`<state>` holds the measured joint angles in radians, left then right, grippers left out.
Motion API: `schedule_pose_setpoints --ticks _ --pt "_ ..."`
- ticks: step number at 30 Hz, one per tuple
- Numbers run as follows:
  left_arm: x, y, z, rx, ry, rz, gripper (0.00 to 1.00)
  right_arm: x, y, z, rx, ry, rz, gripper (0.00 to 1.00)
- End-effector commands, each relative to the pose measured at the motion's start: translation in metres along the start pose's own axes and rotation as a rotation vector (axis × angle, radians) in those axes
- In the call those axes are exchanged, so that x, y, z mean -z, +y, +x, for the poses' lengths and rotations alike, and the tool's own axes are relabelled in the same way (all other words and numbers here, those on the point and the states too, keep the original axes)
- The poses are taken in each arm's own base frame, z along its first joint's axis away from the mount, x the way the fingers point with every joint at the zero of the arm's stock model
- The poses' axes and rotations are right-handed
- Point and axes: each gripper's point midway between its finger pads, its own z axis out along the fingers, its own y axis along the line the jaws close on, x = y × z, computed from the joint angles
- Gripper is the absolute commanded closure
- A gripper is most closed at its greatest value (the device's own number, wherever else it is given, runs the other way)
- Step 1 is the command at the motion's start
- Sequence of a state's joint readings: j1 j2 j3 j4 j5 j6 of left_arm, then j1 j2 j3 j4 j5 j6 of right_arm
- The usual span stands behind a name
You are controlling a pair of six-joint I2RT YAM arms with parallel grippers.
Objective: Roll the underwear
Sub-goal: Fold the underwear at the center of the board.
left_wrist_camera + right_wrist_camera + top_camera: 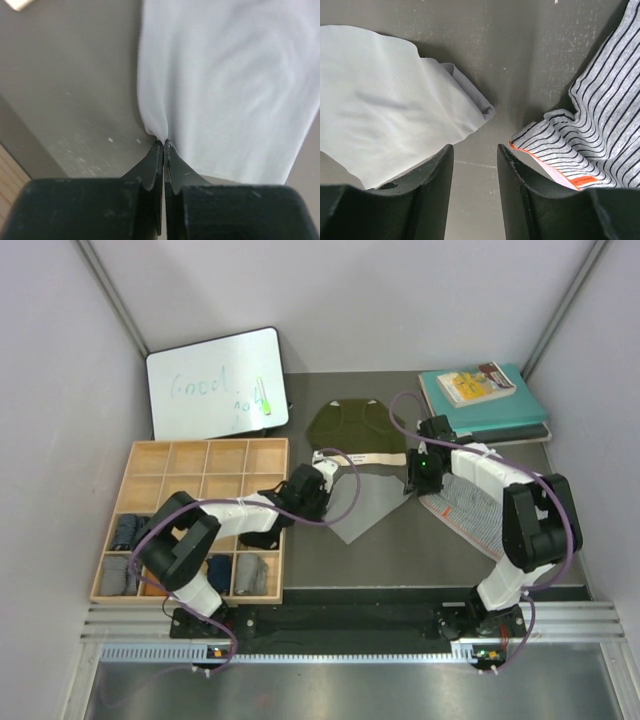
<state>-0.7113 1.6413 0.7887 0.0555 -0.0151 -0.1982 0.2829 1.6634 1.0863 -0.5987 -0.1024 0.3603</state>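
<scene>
The light grey underwear (365,502) lies flat in the middle of the table. My left gripper (318,480) is shut on its left edge, and the cloth (230,90) puckers right at the closed tips of that gripper (163,143). The olive green underwear (355,428) with a cream waistband lies just behind it. The striped grey-and-white underwear (468,510) lies to the right, partly under the right arm. My right gripper (418,476) hangs open over bare table, between a corner of the grey underwear (395,120) and the striped underwear (600,135). Nothing is between the fingers of this gripper (475,150).
A wooden compartment tray (200,455) stands at the left, with rolled cloth items in its near cells. A whiteboard (215,385) leans at the back left. Teal books (490,400) are stacked at the back right. Grey walls close in both sides.
</scene>
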Motion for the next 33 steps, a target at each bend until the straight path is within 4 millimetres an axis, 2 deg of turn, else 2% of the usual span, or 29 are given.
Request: schedule_pose_setpoints --ticks 1,10,14,21,33 --pt "0.014 -0.019 -0.026 -0.069 -0.122 0.058 1.0 0.013 0.002 -0.008 -0.014 -0.053 -0.015 0.59" --pt "0.023 -0.053 -0.034 -0.165 -0.161 0.08 1.0 0.016 0.0 -0.001 -0.02 -0.058 -0.015 0.59" --pt "0.023 -0.071 -0.028 -0.205 -0.146 0.107 1.0 0.018 -0.001 -0.001 -0.023 -0.064 -0.017 0.59" --pt "0.029 -0.092 -0.026 -0.223 -0.17 0.15 1.0 0.02 0.0 0.001 -0.026 -0.071 -0.024 0.59" --pt "0.029 -0.106 -0.003 -0.265 -0.145 0.176 1.0 0.019 0.002 0.004 -0.032 -0.073 -0.043 0.59"
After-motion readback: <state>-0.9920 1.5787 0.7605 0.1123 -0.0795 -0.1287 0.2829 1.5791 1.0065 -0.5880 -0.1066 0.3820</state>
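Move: The left hand holds the grey underwear's left corner just above the board. The near corner, where that edge is being taken, lies about 6 cm back, 5 cm to the right and 2 cm below. The underwear's right corner is some 18 cm right and 6 cm ahead; the olive underwear sits about 21 cm ahead and 7 cm right. From the open right hand, the near corner is roughly 15 cm left, 10 cm back and 4 cm below. Back and to its right in equal measure, the left hand carries the pinched left corner about 9 cm in all over the grey underwear towards its near corner, lifting some 2 cm early on and easing off at the end. The wrist turns about 15 degrees clockwise and the fingers stay shut. The right hand, open and empty, draws back about 2 cm. ##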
